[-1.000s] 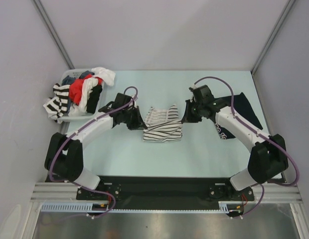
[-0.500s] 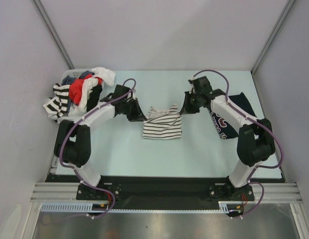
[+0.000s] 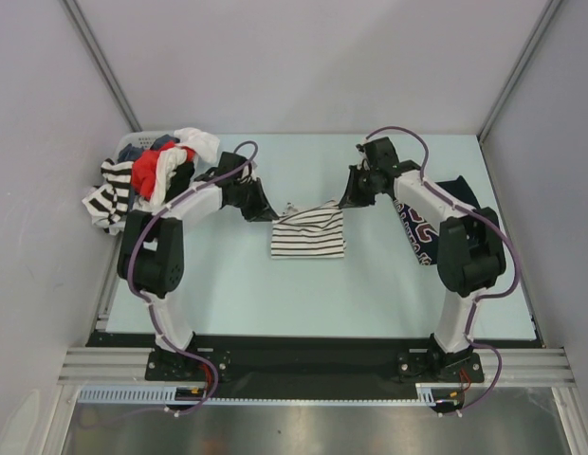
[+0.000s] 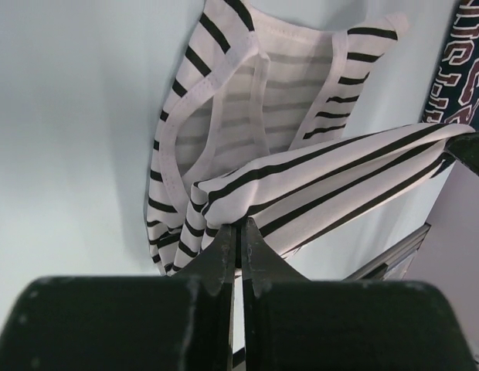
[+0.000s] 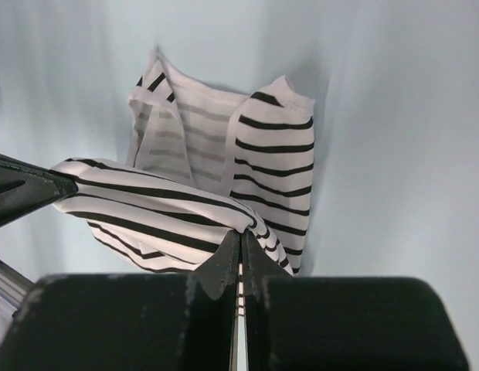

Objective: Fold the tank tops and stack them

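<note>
The white tank top with thin dark stripes (image 3: pixel 308 237) lies in the middle of the pale table, its straps toward the back. My left gripper (image 3: pixel 272 214) is shut on the top's left edge (image 4: pixel 241 224). My right gripper (image 3: pixel 344 201) is shut on the right edge (image 5: pixel 240 232). A band of striped cloth (image 4: pixel 332 174) hangs taut between the two grippers, above the rest of the top (image 5: pixel 274 154). The dark navy jersey (image 3: pixel 419 232) lies at the right, partly hidden under my right arm; its lettering shows in the left wrist view (image 4: pixel 465 62).
A white basket (image 3: pixel 142 223) at the back left holds a heap of clothes in red, white, black and stripes, some spilling over its rim. Metal frame posts (image 3: pixel 104 66) and walls stand round the table's back and sides.
Both grippers have moved toward the back of the table, carrying the striped top's edge over the rest of it. The arms have stretched farther out.
</note>
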Motion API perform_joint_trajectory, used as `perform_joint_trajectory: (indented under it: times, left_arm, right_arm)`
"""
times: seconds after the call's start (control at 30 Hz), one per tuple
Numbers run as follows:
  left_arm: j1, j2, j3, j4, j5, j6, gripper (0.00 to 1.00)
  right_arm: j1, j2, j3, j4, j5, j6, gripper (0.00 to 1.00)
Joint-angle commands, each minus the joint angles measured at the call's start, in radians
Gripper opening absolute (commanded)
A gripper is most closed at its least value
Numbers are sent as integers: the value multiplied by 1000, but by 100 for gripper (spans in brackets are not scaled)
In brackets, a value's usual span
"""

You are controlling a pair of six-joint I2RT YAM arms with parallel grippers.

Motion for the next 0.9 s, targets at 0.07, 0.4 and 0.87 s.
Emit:
perform_joint_trajectory:
  times: [0.07,0.4,0.87]
  left_arm:
    - [21,66,84,7,1,11,4]
    - [21,130,152,24,-28,-7,6]
    - [24,127,172,39,-103,22,63]
  right_arm:
    - [-37,51,59,54,6,12,3]
    - [-57,134,107,112,-13,49,4]
    - [-65,131,108,171,1,87,37]
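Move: The left hand pinches one corner of the striped tank top's hem flap. The far shoulder end it is taken to lies about 7 cm ahead, 2 cm to the right and 5 cm below, and the laundry basket some 12 cm ahead and 24 cm left. For the right hand, which holds the other corner, its far shoulder end is about 6 cm ahead, 1 cm left and 7 cm below; the navy tank top is level with it, 21 cm right. Side by side, both hands carry the pinched hem flap forward about 5 cm over the striped tank top towards its shoulder ends, sinking 2 to 3 cm as they go, though the right rises slightly again towards the end. Only near the end do the fingers open, the left past halfway and the right about a third, letting go of the corners while the right wrist turns some 5 degrees clockwise. ##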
